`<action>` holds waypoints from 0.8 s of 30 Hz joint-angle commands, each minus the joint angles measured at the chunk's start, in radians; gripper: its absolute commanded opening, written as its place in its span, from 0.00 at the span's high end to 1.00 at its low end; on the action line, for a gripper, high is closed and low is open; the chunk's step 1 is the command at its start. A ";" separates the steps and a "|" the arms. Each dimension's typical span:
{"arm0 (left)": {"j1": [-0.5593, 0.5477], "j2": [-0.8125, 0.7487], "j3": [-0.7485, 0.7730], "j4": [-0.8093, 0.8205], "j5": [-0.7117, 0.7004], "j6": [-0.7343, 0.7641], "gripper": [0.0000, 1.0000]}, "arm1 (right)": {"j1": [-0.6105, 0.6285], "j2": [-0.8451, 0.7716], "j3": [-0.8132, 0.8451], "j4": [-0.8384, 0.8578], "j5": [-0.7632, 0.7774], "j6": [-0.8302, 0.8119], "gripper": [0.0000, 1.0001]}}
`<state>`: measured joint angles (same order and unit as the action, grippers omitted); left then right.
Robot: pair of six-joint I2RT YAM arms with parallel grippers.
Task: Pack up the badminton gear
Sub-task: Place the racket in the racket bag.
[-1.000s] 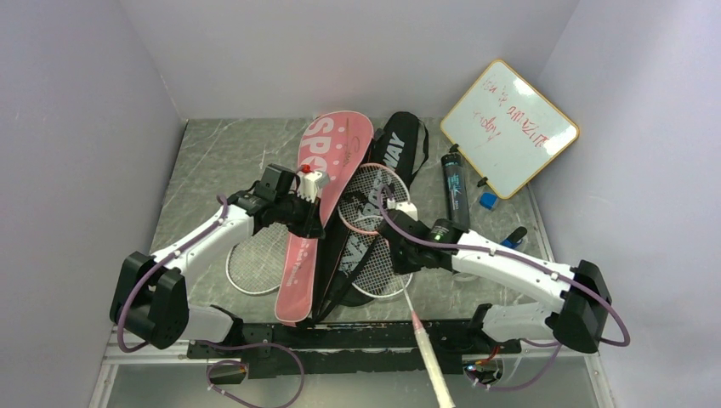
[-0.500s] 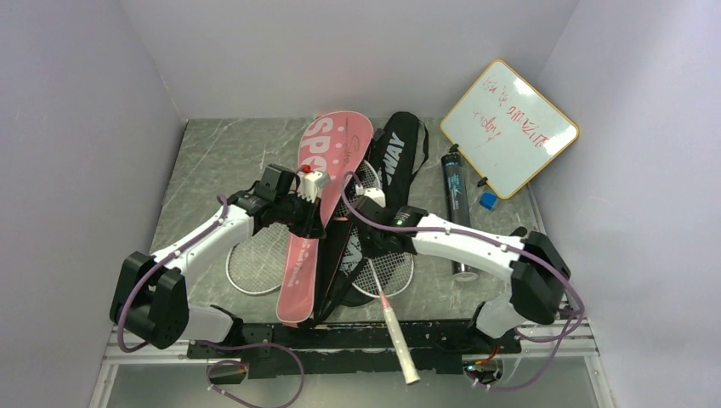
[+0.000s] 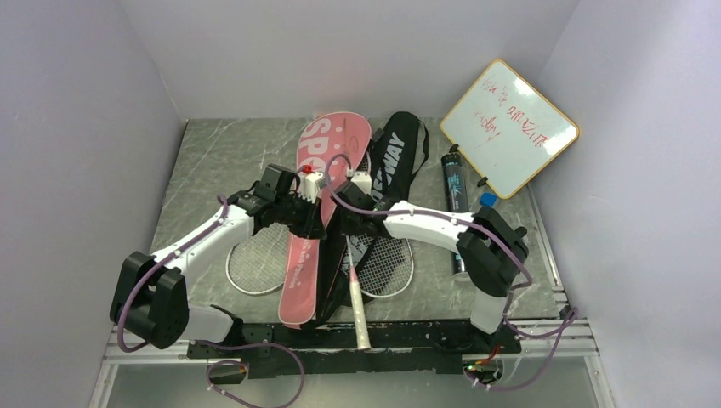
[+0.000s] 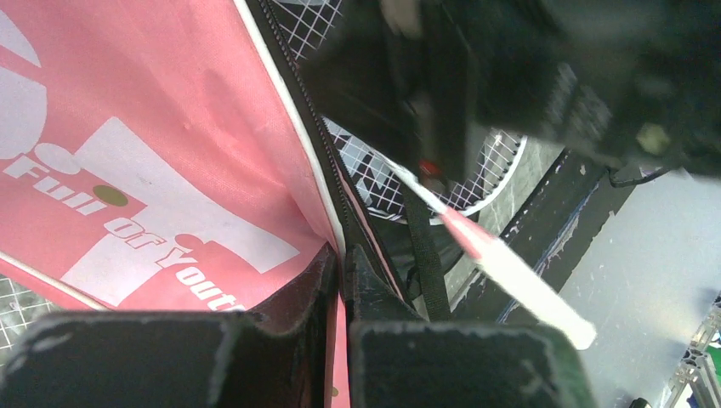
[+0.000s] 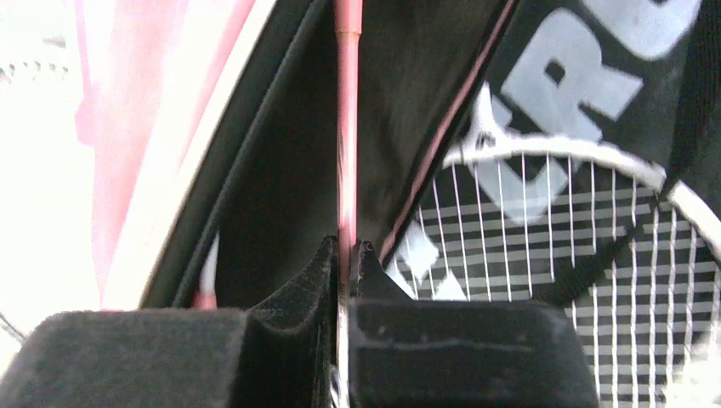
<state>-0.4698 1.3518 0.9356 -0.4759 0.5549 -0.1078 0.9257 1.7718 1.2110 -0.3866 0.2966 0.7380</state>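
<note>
My left gripper (image 3: 311, 223) (image 4: 343, 259) is shut on the zipper edge of the pink "SPORT" cover (image 3: 327, 149) (image 4: 127, 161), holding it lifted. Right beside it, my right gripper (image 3: 347, 231) (image 5: 344, 251) is shut on the thin shaft (image 5: 347, 127) of the pink-framed racket. The racket's white handle (image 3: 359, 316) (image 4: 519, 276) points toward the near edge, and its head is hidden between the covers. A white-framed racket (image 3: 387, 265) (image 5: 553, 221) lies on the black "CROSSWAY" cover (image 3: 395, 153) (image 5: 595, 68). Another white-framed racket (image 3: 253, 259) lies left of the pink cover.
A dark tube (image 3: 456, 191) lies to the right of the black cover. The wood-framed whiteboard (image 3: 510, 127) leans in the far right corner, with a small blue object (image 3: 487, 201) below it. Purple walls close in three sides of the table.
The right arm has swung left with the pink-framed racket, whose handle has moved from the right to the centre and whose head has gone out of sight by the pink cover. The left arm has stayed still.
</note>
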 commanded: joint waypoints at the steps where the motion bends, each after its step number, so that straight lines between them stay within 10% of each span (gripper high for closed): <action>1: 0.001 -0.006 -0.001 0.034 0.057 0.035 0.92 | -0.098 0.040 0.052 0.288 -0.056 0.072 1.00; 7: 0.001 0.007 -0.003 0.031 0.064 0.037 0.92 | -0.169 0.071 0.013 0.485 -0.203 0.104 0.97; 16: 0.001 0.018 0.000 0.027 0.066 0.036 0.92 | -0.169 -0.101 -0.178 0.495 -0.273 0.060 0.50; 24: 0.000 0.012 -0.001 0.025 0.067 0.035 0.92 | -0.118 -0.324 -0.366 0.332 -0.366 0.004 0.51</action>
<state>-0.4694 1.3724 0.9356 -0.4759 0.5690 -0.0971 0.7647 1.5448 0.9066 0.0128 -0.0032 0.7841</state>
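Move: The right hand already holds the pink racket by its shaft. The racket bag's middle is roughly 4 cm ahead of the right hand, 4 cm to its left and 4 cm below. About 5 cm below the right hand, the black bag lies some 7 cm ahead and 7 cm to the right, and the white racket's head some 8 cm back and 9 cm to the right. From the left hand, already pinching the racket bag's flap, the bag's middle is some 4 cm ahead, 3 cm to the right and 7 cm below. Forward goes the right hand, fast and nearly level, some 8 cm along the open racket bag with the racket, rolling about 20 degrees so that its left side rises. Its fingers open about halfway and let go of the shaft, and the hand draws back some 7 cm, drifting right and rising. The left hand keeps its pinch on the flap, almost still. ##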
